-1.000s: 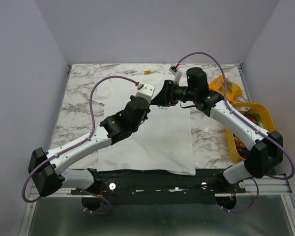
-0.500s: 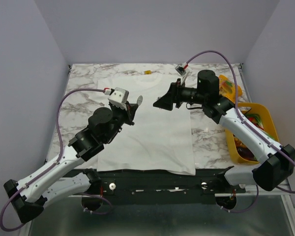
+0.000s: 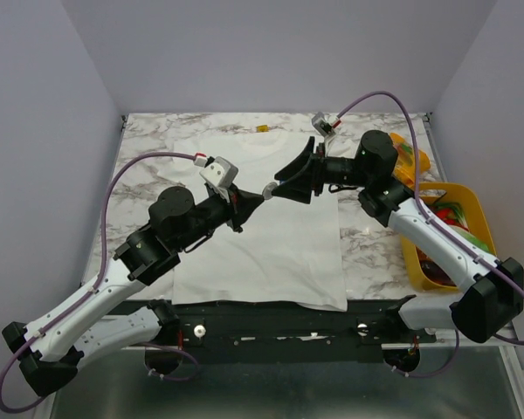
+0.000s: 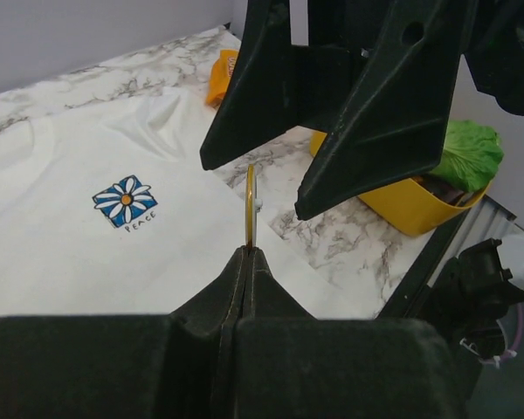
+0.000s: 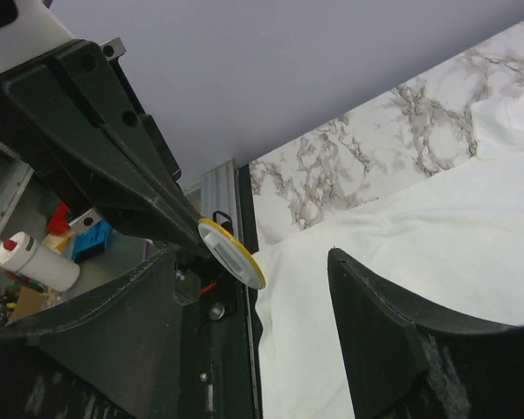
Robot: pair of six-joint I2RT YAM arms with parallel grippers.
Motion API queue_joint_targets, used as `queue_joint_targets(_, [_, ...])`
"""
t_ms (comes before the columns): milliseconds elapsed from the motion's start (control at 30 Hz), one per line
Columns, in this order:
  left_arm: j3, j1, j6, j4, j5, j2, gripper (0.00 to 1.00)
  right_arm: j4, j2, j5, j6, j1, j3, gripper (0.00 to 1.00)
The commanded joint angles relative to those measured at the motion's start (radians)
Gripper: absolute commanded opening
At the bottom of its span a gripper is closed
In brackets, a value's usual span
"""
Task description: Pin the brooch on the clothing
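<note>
The clothing, a white T-shirt [image 3: 271,249], lies flat on the marble table, and its blue flower emblem [image 4: 125,199] shows in the left wrist view. The brooch [image 3: 267,189], a small round disc with a yellow rim [image 4: 251,208] and a white back [image 5: 231,253], is held edge-on above the shirt. My left gripper [image 3: 259,198] is shut on its lower edge [image 4: 247,251]. My right gripper [image 3: 279,184] faces it, open, one finger on either side of the brooch [image 5: 251,257] and touching nothing. The fingers [image 4: 375,113] hang just beyond the disc.
A yellow bin [image 3: 472,202] holding lettuce [image 4: 467,157] stands at the right edge, with an orange snack packet [image 3: 410,155] behind it. A small yellow piece [image 3: 262,128] lies by the shirt's collar. Both arms meet above the shirt's chest.
My left gripper pulled back to the left with the brooch, then came right again, bringing it between the right fingers. My right gripper opened wider and rose.
</note>
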Motion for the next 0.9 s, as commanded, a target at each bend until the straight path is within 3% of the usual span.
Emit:
queue_joint_targets(0, [0.029, 0.003, 0.000, -0.033, 0.094, -0.012, 0.00, 0.132, 0.001, -0.077, 0.028, 0.003, -0.029, 0.75])
queue_joint_targets(100, [0.029, 0.003, -0.001, -0.033, 0.098, -0.011, 0.00, 0.164, 0.006, -0.093, 0.038, 0.002, -0.040, 0.64])
queue_joint_targets(133, [0.031, 0.003, -0.001, -0.033, 0.101, -0.011, 0.00, 0.172, 0.007, -0.102, 0.041, 0.003, -0.045, 0.51])
queue_joint_targets(200, [0.031, 0.003, -0.004, -0.033, 0.104, -0.005, 0.00, 0.187, 0.009, -0.108, 0.047, 0.003, -0.049, 0.39])
queue_joint_targets(233, [0.031, 0.003, -0.004, -0.030, 0.107, -0.003, 0.00, 0.195, 0.009, -0.122, 0.050, 0.003, -0.051, 0.25])
queue_joint_targets(333, [0.033, 0.003, -0.009, -0.017, 0.118, 0.003, 0.00, 0.222, 0.012, -0.146, 0.062, 0.003, -0.060, 0.10])
queue_joint_targets(400, [0.033, 0.003, -0.018, 0.003, 0.127, 0.006, 0.00, 0.233, 0.010, -0.153, 0.056, 0.003, -0.069, 0.05])
queue_joint_targets(500, [0.037, 0.003, -0.018, 0.006, 0.129, 0.015, 0.14, 0.247, 0.004, -0.153, 0.050, 0.003, -0.082, 0.00])
queue_joint_targets(633, [0.045, 0.003, -0.017, 0.001, 0.140, 0.032, 0.41, 0.261, -0.001, -0.154, 0.051, 0.003, -0.092, 0.00])
queue_joint_targets(767, [0.043, 0.005, -0.017, 0.010, 0.140, 0.037, 0.43, 0.273, -0.008, -0.153, 0.054, 0.003, -0.099, 0.00])
queue_joint_targets(867, [0.030, 0.003, -0.026, 0.039, 0.143, 0.037, 0.36, 0.304, -0.014, -0.154, 0.068, 0.003, -0.112, 0.00])
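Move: The brooch, still held upright in the left hand's shut fingertips, has its middle about 1 cm ahead and 1 cm to the right of that hand. From the right hand it sits some 2 cm to the left and 1 cm back, level, between the open fingers. The printed emblem lies about 18 cm ahead of the right hand, 4 cm to its right and 25 cm below; the clothing's middle is roughly 10 cm ahead, 5 cm left and equally low. The right fingers close from wide open and pinch the brooch by its free edge, that hand easing back about 1.5 cm with a slight counter-clockwise turn. Only once they are shut do the left fingers open to nearly half and let go, after that hand has drifted about 1 cm back; while opening it sinks another 1 cm, its tips staying close around the brooch. ##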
